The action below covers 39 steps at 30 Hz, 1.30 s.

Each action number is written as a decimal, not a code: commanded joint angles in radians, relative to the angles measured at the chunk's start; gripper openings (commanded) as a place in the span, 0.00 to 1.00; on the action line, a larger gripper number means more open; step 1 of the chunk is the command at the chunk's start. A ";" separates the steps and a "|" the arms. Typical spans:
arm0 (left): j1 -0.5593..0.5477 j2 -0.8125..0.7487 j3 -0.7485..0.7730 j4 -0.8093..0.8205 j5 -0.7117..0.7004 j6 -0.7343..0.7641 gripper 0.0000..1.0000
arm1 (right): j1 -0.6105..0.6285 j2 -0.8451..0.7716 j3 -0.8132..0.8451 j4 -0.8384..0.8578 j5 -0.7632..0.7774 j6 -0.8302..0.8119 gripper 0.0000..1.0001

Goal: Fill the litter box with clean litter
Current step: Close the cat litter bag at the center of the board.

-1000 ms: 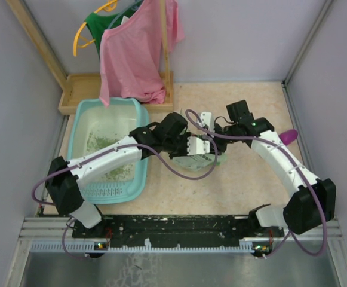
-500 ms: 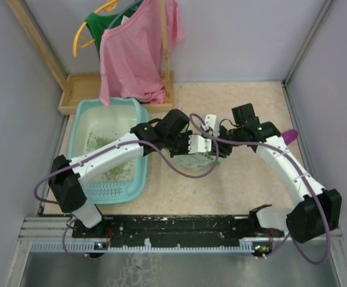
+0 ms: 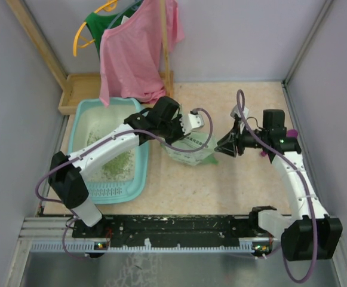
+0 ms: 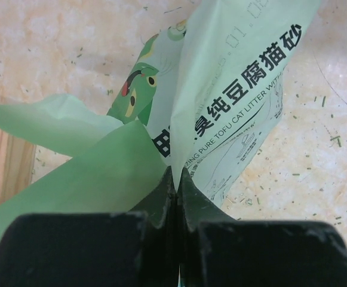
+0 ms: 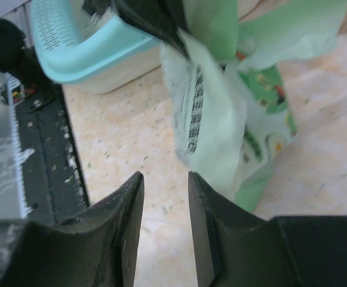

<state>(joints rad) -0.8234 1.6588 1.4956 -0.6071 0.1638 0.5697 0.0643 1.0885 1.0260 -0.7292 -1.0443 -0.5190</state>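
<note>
The light-teal litter box [image 3: 138, 179] sits at the left, and clean litter [image 3: 119, 165] lies in a thin olive-green patch on its whitish base. My left arm reaches across the box. My left gripper [image 3: 188, 123] is shut on the top edge of the pale green printed litter bag [image 3: 192, 147]. The left wrist view shows the bag [image 4: 233, 89] pinched between the closed fingertips of that gripper [image 4: 177, 177]. My right gripper [image 3: 222, 147] stands open just right of the bag, holding nothing. In the right wrist view the bag [image 5: 215, 131] is beyond the right gripper [image 5: 165, 179], and the litter box [image 5: 89, 48] is further off.
A magenta scoop [image 3: 290, 135] lies behind my right forearm near the right wall. A wooden tray [image 3: 77, 91] sits at the back left, with a pink shirt [image 3: 134, 54] hanging over it. Stray granules [image 4: 328, 137] dot the floor around the bag.
My right arm has drawn back to the right, away from the bag. My left gripper has shifted toward the back with the bag's top edge, leaving the bag more exposed.
</note>
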 commanded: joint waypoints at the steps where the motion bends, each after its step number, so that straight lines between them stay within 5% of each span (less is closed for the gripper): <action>1: 0.070 -0.020 0.058 0.087 0.001 -0.081 0.00 | -0.067 -0.069 -0.181 0.421 -0.204 0.388 0.36; 3: 0.072 -0.018 0.059 0.089 0.000 -0.090 0.00 | -0.095 -0.079 -0.237 0.540 -0.209 0.456 0.36; 30: 0.072 0.007 0.072 0.114 0.000 -0.120 0.00 | -0.107 0.076 -0.358 0.866 -0.237 0.628 0.26; 33: 0.072 0.005 0.070 0.113 -0.003 -0.122 0.00 | -0.107 0.113 -0.354 0.873 -0.239 0.619 0.19; 36: 0.072 0.001 0.072 0.113 -0.009 -0.122 0.00 | -0.107 0.135 -0.353 0.889 -0.246 0.615 0.00; 39: 0.072 0.000 0.076 0.116 -0.010 -0.125 0.00 | -0.107 0.143 -0.339 0.863 -0.239 0.598 0.00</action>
<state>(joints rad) -0.7677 1.6814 1.5227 -0.5846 0.1925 0.4606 -0.0376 1.2240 0.6613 0.0891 -1.2865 0.1020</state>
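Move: The litter bag's loose top corner hangs about 4 cm ahead of the right hand, 3 cm to its left and 4 cm lower. The bag's body is some 12 cm left, 2 cm ahead and 10 cm down, and the purple scoop about 25 cm right, 6 cm ahead and 15 cm below. From the left hand, already shut on the gathered rim, that corner is roughly 10 cm right, 2 cm back and about level. Lower the half-open right gripper about 5 cm to the bag's loose corner, easing it 2 to 3 cm forward on the way. Roll its wrist and bring the fingers nearer level, some 25 degrees in all, then shut them fully right beside the hanging edge. Keep the left fingers shut on the rim and shift them forward a couple of centimetres, turning slightly counter-clockwise. ##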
